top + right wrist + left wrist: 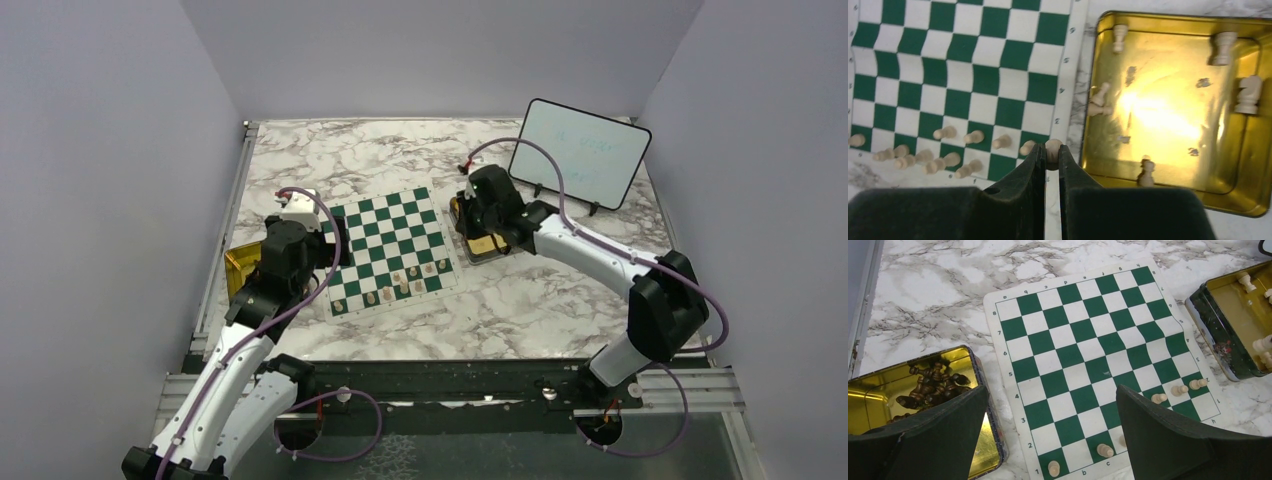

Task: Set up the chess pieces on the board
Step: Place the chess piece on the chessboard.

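The green-and-white board [385, 240] lies mid-table. Several cream chess pieces [400, 285] stand on its near rows, also seen in the left wrist view [1105, 450] and the right wrist view [943, 132]. My right gripper [1051, 150] is shut on a cream pawn [1052, 146], held over the marble strip between the board's right edge and a gold tin [1168, 65]. That tin holds several loose cream pieces [1248, 95]. My left gripper [1052, 390] is open and empty above the board's left edge.
A second gold tin [868, 405] with dark chess pieces [933, 387] sits left of the board. A framed whiteboard [580, 150] stands at the back right. Grey walls enclose the marble table [540, 310].
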You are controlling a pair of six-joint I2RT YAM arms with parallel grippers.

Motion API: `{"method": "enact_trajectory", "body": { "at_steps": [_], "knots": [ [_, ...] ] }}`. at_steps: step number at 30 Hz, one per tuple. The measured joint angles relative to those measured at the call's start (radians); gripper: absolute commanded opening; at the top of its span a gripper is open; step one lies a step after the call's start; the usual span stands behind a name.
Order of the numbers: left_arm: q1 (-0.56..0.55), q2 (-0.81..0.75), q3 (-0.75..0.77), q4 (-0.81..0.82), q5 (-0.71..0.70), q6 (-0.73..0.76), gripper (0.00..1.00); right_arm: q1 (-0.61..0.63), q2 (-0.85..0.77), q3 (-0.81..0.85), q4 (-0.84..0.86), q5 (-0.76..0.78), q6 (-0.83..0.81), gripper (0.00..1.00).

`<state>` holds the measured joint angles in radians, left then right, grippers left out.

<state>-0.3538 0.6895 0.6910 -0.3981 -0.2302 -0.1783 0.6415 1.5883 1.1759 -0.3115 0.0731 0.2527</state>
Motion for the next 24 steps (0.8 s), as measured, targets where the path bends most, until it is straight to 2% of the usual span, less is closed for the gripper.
{"method": "enact_trajectory", "body": {
  "at_steps": [13, 24],
  "knots": [
    [0.0, 0.003, -0.001, 0.0, 0.005, 0.0, 0.99, 0.301, -0.034, -0.117, 0.026, 0.1, 0.056, 0.14],
    [0.0, -0.011, -0.003, 0.0, 0.005, 0.0, 0.99, 0.355, 0.006, -0.164, 0.132, 0.203, 0.081, 0.14]
  ]
}}
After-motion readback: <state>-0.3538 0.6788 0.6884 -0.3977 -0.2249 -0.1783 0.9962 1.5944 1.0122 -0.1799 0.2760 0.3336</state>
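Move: The piece still pinched in the right fingers is bound for the empty g1 square, about 10 cm back, 7 cm to the left and some 11 cm below that hand. The piece on f1 stands about 11 cm back and 11 cm left of the hand, the h2 pawn 6 cm back and 4 cm left; the gold tray's middle is 5 cm ahead and 8 cm right. From the left hand, g1 lies some 21 cm right, 2 cm back, 18 cm below. The held chess piece is carried by the right hand back and to the left, about 12 cm in all, away from the gold tray and over the near right corner of the board towards g1. It stays level at first, then sinks about 4 cm, still edging down once the sideways travel is nearly spent. The wrist turns roughly 10 degrees counter-clockwise, and the fingers keep their pinch. ##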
